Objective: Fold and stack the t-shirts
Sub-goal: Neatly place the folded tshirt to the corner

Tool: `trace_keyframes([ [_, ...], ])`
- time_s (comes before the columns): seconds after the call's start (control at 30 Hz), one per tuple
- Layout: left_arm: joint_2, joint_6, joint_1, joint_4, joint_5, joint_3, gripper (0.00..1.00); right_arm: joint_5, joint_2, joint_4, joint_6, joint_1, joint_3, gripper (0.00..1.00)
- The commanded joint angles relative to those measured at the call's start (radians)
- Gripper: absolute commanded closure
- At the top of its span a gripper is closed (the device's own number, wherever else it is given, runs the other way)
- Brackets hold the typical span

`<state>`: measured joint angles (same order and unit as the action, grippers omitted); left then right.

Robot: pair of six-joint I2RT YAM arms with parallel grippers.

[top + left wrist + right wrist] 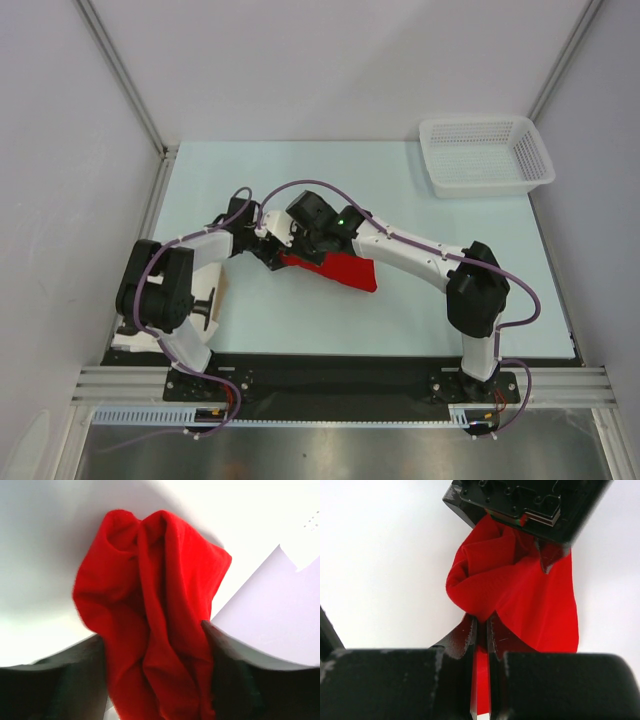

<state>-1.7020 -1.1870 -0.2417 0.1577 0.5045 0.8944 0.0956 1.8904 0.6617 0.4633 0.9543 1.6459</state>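
Observation:
A bright red t-shirt (340, 268) lies bunched at the table's middle, and both arms meet over its left end. In the right wrist view my right gripper (481, 624) is shut on a fold of the t-shirt (530, 600), which hangs crumpled beyond the tips. My left gripper (155, 632) straddles the same bunch of t-shirt (155, 595). Its jaws stand wide apart, with cloth filling the gap and brushing both fingers (225, 665). From above, the left gripper (275, 252) and the right gripper (303, 250) sit almost tip to tip.
A white mesh basket (485, 155) stands at the back right corner of the pale table (450, 320). Grey walls and metal frame posts close in the back and the sides. Purple cables loop over both arms.

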Motion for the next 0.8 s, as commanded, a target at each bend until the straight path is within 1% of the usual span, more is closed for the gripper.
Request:
trace_keyframes([
  [0.0,0.015,0.004,-0.005,-0.033,0.013,-0.012,0.35,0.012,-0.039,-0.014,-0.015,0.008,0.02,1.0],
  [0.07,0.022,0.024,-0.005,-0.038,-0.014,-0.012,0.44,0.01,-0.042,-0.016,-0.02,0.006,0.017,1.0],
  [0.1,0.024,0.041,-0.005,-0.035,-0.032,-0.006,0.57,0.012,-0.043,-0.013,-0.028,0.009,0.017,1.0],
  [0.13,0.019,0.062,-0.005,-0.027,-0.064,0.003,0.64,0.01,-0.045,-0.007,-0.034,0.009,0.015,1.0],
  [0.17,0.019,0.116,-0.005,-0.014,-0.086,0.023,0.82,0.006,-0.045,-0.002,-0.038,0.012,0.015,1.0],
  [0.2,0.016,0.133,-0.005,-0.012,-0.086,0.029,0.93,-0.005,-0.047,-0.001,-0.051,0.015,0.011,1.0],
  [0.23,0.018,0.144,-0.004,-0.029,-0.074,0.028,1.0,-0.01,-0.05,-0.005,-0.058,0.017,0.005,1.0],
  [0.27,0.024,0.154,-0.004,-0.074,-0.061,0.017,1.0,-0.016,-0.059,-0.01,-0.067,0.02,-0.015,0.99],
  [0.3,0.053,0.158,-0.005,-0.093,-0.064,0.009,1.0,-0.036,-0.063,-0.016,-0.102,0.021,-0.024,0.91],
  [0.33,0.07,0.164,-0.008,-0.108,-0.07,0.003,1.0,-0.042,-0.071,-0.023,-0.124,0.02,-0.034,0.65],
  [0.37,0.085,0.19,-0.01,-0.098,-0.099,0.005,1.0,-0.051,-0.08,-0.025,-0.155,0.018,-0.053,0.55],
  [0.4,0.102,0.207,-0.01,-0.08,-0.119,0.011,1.0,-0.069,-0.109,-0.027,-0.185,0.011,-0.066,0.49],
  [0.43,0.134,0.248,-0.01,-0.045,-0.133,0.017,1.0,-0.074,-0.131,-0.03,-0.259,0.0,-0.078,0.39],
  [0.47,0.152,0.268,-0.01,-0.023,-0.168,0.04,1.0,-0.079,-0.16,-0.028,-0.299,-0.009,-0.096,0.34],
  [0.5,0.168,0.285,-0.01,-0.003,-0.184,0.05,0.99,-0.094,-0.222,-0.03,-0.34,-0.028,-0.133,0.29],
  [0.53,0.203,0.306,-0.01,0.032,-0.204,0.063,1.0,-0.094,-0.264,-0.019,-0.426,-0.035,-0.156,0.23],
  [0.57,0.22,0.316,-0.01,0.051,-0.243,0.087,1.0,-0.094,-0.302,-0.014,-0.458,-0.041,-0.179,0.21],
  [0.6,0.235,0.325,-0.011,0.071,-0.26,0.1,1.0,-0.146,-0.383,-0.011,-0.506,-0.042,-0.23,0.17],
  [0.63,0.272,0.337,-0.01,0.11,-0.283,0.107,1.0,-0.16,-0.42,0.004,-0.543,-0.043,-0.253,0.1],
  [0.67,0.291,0.34,-0.01,0.127,-0.305,0.119,1.0,-0.171,-0.453,0.021,-0.593,-0.043,-0.27,0.08],
  [0.77,0.372,0.339,-0.008,0.178,-0.378,0.136,1.0,-0.224,-0.579,0.084,-0.652,-0.045,-0.339,0.03],
])
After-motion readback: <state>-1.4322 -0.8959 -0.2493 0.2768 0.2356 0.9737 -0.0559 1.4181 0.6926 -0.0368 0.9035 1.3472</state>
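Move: The gathered edge of the red t-shirt already runs between the left gripper's open fingers, practically at its hand point; the shirt's middle is some 10 cm to the right and 2 cm back. The white stack in the corner lies about 27 cm to the left and 10 cm back, roughly 2 cm lower. From the right hand, still pinching the shirt, that gathered edge is about 5 cm left, 1 cm back and 6 cm below. Close the left fingers on the gathered edge while the right gripper keeps its pinch, then open the right and pull it clear of the shirt, about 10 cm right with a rise and some way back, turning clockwise. As it leaves, lift the left gripper some 8 cm, carrying the shirt up and to the left, its fingers swinging forward. ##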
